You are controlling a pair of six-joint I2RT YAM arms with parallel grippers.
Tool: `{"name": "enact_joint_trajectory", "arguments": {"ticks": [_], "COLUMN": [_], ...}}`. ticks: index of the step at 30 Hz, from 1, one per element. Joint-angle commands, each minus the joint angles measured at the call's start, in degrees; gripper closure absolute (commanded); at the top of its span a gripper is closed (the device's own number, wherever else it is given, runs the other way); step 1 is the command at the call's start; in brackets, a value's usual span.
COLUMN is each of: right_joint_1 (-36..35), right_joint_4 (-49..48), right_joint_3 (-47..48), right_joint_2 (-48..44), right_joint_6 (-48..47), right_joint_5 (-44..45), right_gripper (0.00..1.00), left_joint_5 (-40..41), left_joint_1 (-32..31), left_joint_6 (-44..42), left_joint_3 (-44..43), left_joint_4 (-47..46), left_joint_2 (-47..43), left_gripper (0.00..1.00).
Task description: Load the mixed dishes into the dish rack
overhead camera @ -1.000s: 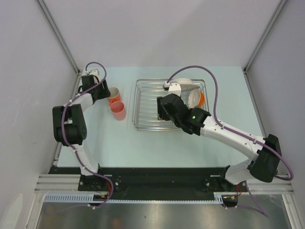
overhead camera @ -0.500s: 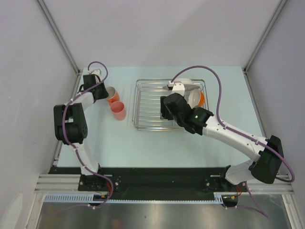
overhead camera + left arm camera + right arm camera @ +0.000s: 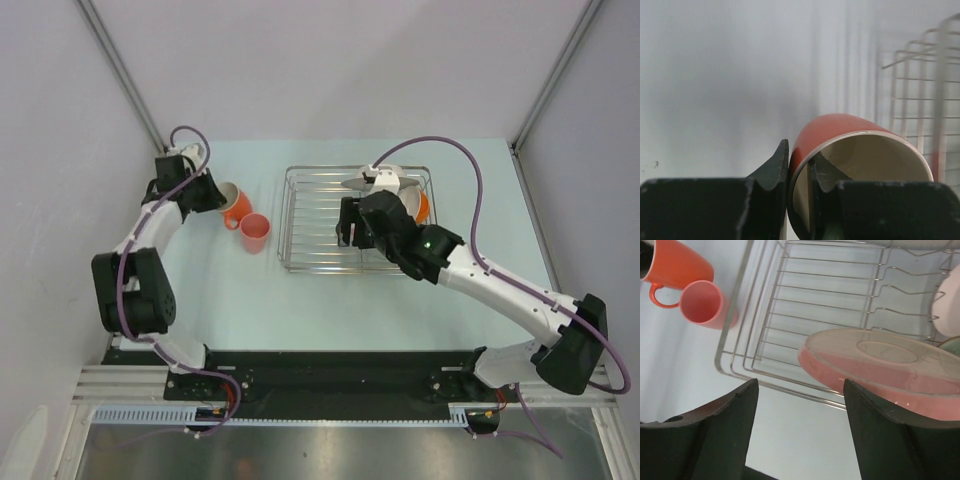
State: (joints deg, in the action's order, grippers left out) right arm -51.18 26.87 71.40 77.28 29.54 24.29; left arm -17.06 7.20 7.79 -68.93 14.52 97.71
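Observation:
My left gripper (image 3: pixel 208 192) is shut on the rim of an orange cup (image 3: pixel 236 204) with a handle, tilted on its side left of the dish rack (image 3: pixel 310 215). In the left wrist view one finger (image 3: pixel 822 167) is inside the cup (image 3: pixel 840 132) and the other is outside. A second, paler orange cup (image 3: pixel 255 232) stands beside it. My right gripper (image 3: pixel 347 228) is open and empty over the rack. In the right wrist view it (image 3: pixel 800 385) hovers by the cream-and-pink plate (image 3: pixel 880 365), which leans in the rack (image 3: pixel 790 305).
A large white plate (image 3: pixel 385 180) and a white-and-orange bowl (image 3: pixel 421 207) sit at the rack's back right. A pale green bowl edge (image 3: pixel 954 344) shows beside the pink plate. The rack's left half holds bare tines. Both cups (image 3: pixel 675 265) (image 3: pixel 702 305) lie left of the rack.
My left arm has swung left and tipped the handled cup onto its side in its grip. My right arm has drawn back slightly from the plate in the rack.

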Motion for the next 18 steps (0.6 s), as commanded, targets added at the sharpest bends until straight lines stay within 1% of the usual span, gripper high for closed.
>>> {"name": "enact_joint_trajectory", "arguments": {"ticks": [1, 3, 6, 7, 8, 9, 10, 11, 12, 14, 15, 16, 17, 18], "right_joint_1": [0.99, 1.34, 3.18, 4.06, 5.20, 6.17, 8.09, 8.89, 9.51, 10.66, 10.75, 10.75, 10.66, 10.75], "right_joint_4": [-5.15, -6.56, -11.47, -12.88, -14.55, -18.92, -21.49, -24.12, -29.80, -34.67, -38.26, -40.21, -42.23, -46.95], "right_joint_3": [-0.38, -1.34, -3.97, -4.94, -5.82, -6.87, -8.10, -10.20, -11.44, -12.94, -13.99, -14.53, -15.14, -16.36], "right_joint_2": [-3.44, -4.23, -6.51, -7.05, -7.49, -8.10, -8.63, -9.33, -9.42, -9.25, -8.99, -8.72, -8.37, -7.41], "right_joint_6": [1.22, 1.75, 3.76, 4.73, 5.87, 7.53, 10.42, 12.36, 14.12, 18.68, 19.84, 21.25, 24.05, 25.81], "right_joint_5": [-6.35, -10.38, -17.15, -19.78, -26.08, -29.10, -31.83, -36.38, -38.60, -43.16, -43.80, -44.41, -45.90, -46.70], "right_gripper": [0.24, 0.21, 0.11, 0.10, 0.09, 0.08, 0.05, 0.03, 0.02, 0.00, 0.00, 0.00, 0.00, 0.01], "left_joint_5": [-9.30, -10.18, -10.62, -11.32, -13.85, -15.44, -17.11, -19.31, -23.24, -27.31, -30.98, -32.41, -33.73, -35.92], "left_joint_1": [0.09, 0.27, 0.53, 0.62, 0.71, 0.80, 0.80, 0.71, 0.80, 0.80, 0.80, 0.80, 0.80, 0.88], "left_joint_6": [4.15, 5.21, 6.62, 7.06, 7.67, 9.42, 10.39, 11.53, 14.15, 16.46, 18.47, 19.27, 21.89, 23.92], "left_joint_3": [-0.77, -0.33, 0.37, 0.46, 0.37, 0.28, 0.54, 0.81, 0.98, 1.07, 1.07, 0.99, 1.42, 1.95], "left_joint_4": [-0.73, -0.81, -0.99, -0.81, -0.20, -0.11, -0.02, -0.28, -0.63, -1.34, -1.43, -1.60, -2.74, -4.57], "left_joint_2": [-14.45, -17.10, -23.16, -23.88, -24.75, -25.28, -25.99, -27.04, -27.40, -28.10, -28.36, -28.63, -28.80, -29.59], "left_gripper": [1.00, 1.00, 1.00, 1.00, 1.00, 1.00, 1.00, 1.00, 1.00, 1.00, 1.00, 1.00, 1.00, 1.00]}}
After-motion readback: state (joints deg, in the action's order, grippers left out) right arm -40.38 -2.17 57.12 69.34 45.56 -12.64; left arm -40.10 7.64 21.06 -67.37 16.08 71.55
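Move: The left hand already has the orange mug by its rim, just off the table, its middle some 3 cm to that hand's right. The open right gripper is about 32 cm right, 14 back and 13 higher; the rack's middle some 35 cm right and 5 back, the pink mug 7 right and 9 back, both lower. From the right hand, the orange mug is about 29 cm left, 14 ahead and 15 below, the pink mug 25 left and 5 ahead, the rack's middle 9 ahead and 3 right, both 20 lower. Keeping its pinch on the orange mug's rim, one finger inside, the left hand lifts it fast, nearly 20 cm up and clear of the pink mug, then eases off the climb while still drawing back and to the right towards the other gripper, its fingers tipping up and its right side rising. The right hand meanwhile comes about 5 cm up and 4 left towards the mug, drifting slightly back, opens fully, rolls over with its left side rising some 35 degrees and swings counter-clockwise, without touching the mug yet. ##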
